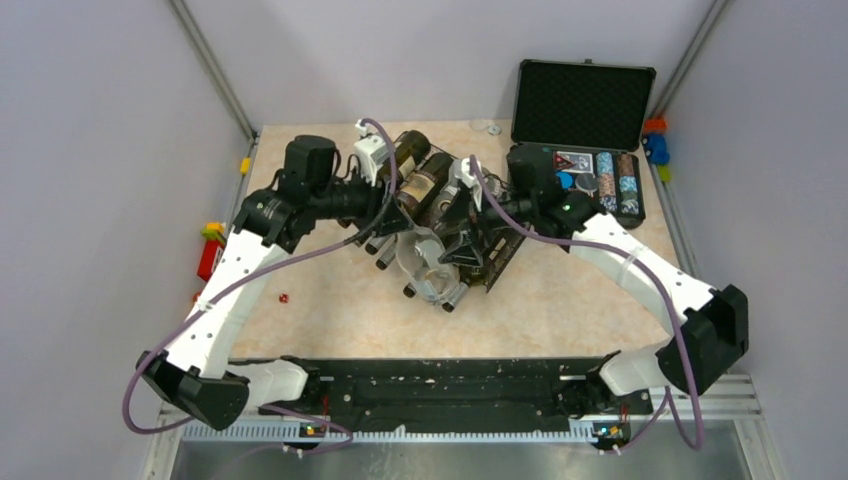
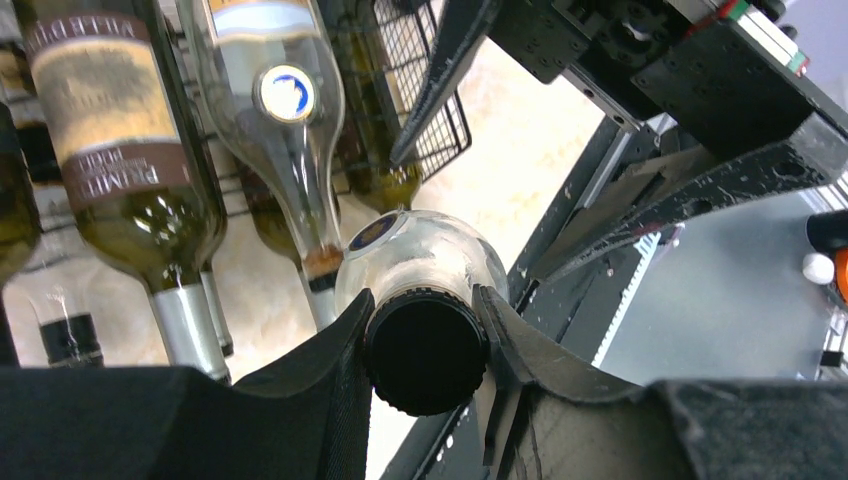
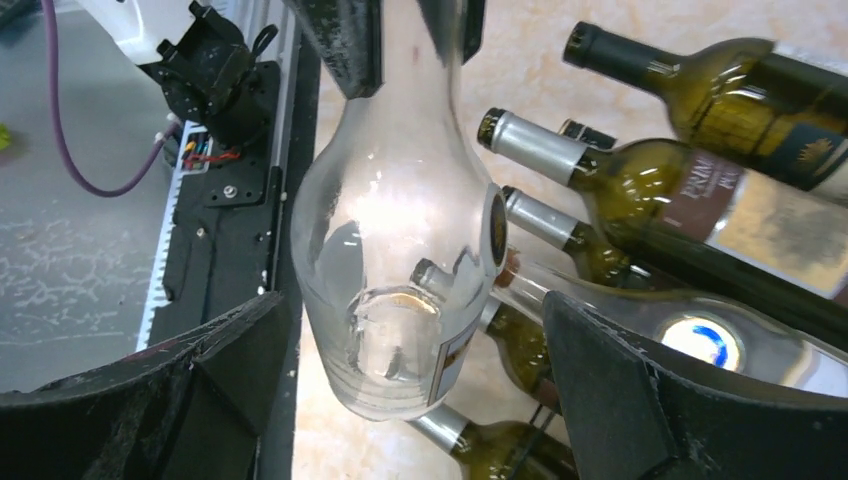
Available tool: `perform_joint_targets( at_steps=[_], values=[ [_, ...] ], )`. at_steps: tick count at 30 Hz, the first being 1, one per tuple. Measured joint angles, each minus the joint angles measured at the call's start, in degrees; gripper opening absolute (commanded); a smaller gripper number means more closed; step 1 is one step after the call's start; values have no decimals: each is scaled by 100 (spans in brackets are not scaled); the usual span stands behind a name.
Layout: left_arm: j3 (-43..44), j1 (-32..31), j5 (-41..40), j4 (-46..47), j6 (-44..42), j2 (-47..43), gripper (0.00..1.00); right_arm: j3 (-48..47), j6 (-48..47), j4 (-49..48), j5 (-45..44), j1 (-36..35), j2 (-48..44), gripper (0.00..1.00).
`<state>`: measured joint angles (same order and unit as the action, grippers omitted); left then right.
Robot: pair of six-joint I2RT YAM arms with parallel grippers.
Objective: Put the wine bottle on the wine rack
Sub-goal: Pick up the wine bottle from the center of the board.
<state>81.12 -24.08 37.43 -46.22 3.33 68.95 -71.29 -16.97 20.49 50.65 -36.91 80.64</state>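
A clear glass wine bottle (image 1: 424, 262) hangs tilted over the front of the black wire wine rack (image 1: 503, 252). My left gripper (image 2: 425, 345) is shut on the bottle's black screw cap, one finger on each side of it. In the top view the left gripper (image 1: 392, 225) comes in from the left. My right gripper (image 3: 412, 300) is open wide. The bottle's (image 3: 390, 230) base is still beyond the fingertips. In the top view the right gripper (image 1: 452, 250) comes from the right, over the rack.
Several green and dark bottles (image 1: 420, 185) lie in the rack, necks pointing to the near left. An open black foam-lined case (image 1: 585, 105) with chips stands at the back right. A red die (image 1: 283, 298) lies on the table; small toys sit along both side edges.
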Motion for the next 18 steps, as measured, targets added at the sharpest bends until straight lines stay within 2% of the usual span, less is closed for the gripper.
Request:
perform_joint_targets(
  at_steps=[13,18],
  values=[
    [1753,-492,-376,295,651,1558,0,-70,-280,734,-20,1091,-841,99],
    [2527,-699,-599,348,833,2256,0,-68,-129,743,-518,1316,-1287,99]
  ],
)
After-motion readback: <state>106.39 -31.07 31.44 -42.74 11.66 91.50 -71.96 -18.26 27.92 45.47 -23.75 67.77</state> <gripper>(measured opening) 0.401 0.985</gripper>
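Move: The clear wine bottle hangs by its neck in the left fingers, already off the board. The middle of the wine rack lies about 15 cm ahead of the left hand, 7 cm right and 24 cm below; the Primitivo bottle lying on it is roughly 20 cm ahead, 3 cm right and 19 cm down. From the open right hand, the held bottle's middle is some 6 cm left, 3 cm back and 7 cm below; the rack's middle is 15 cm ahead, 2 cm left and 19 cm down. The clear bottle, still pinched by its neck, is carried forward and to the right over the wine rack in the left gripper, about 8 cm each way while rising 4 cm, with hardly any turn. The right hand goes along beside the bottle's body, fingers still wide open: some 9 cm right, 5 cm up and a little forward, turning clockwise about 15 degrees. ##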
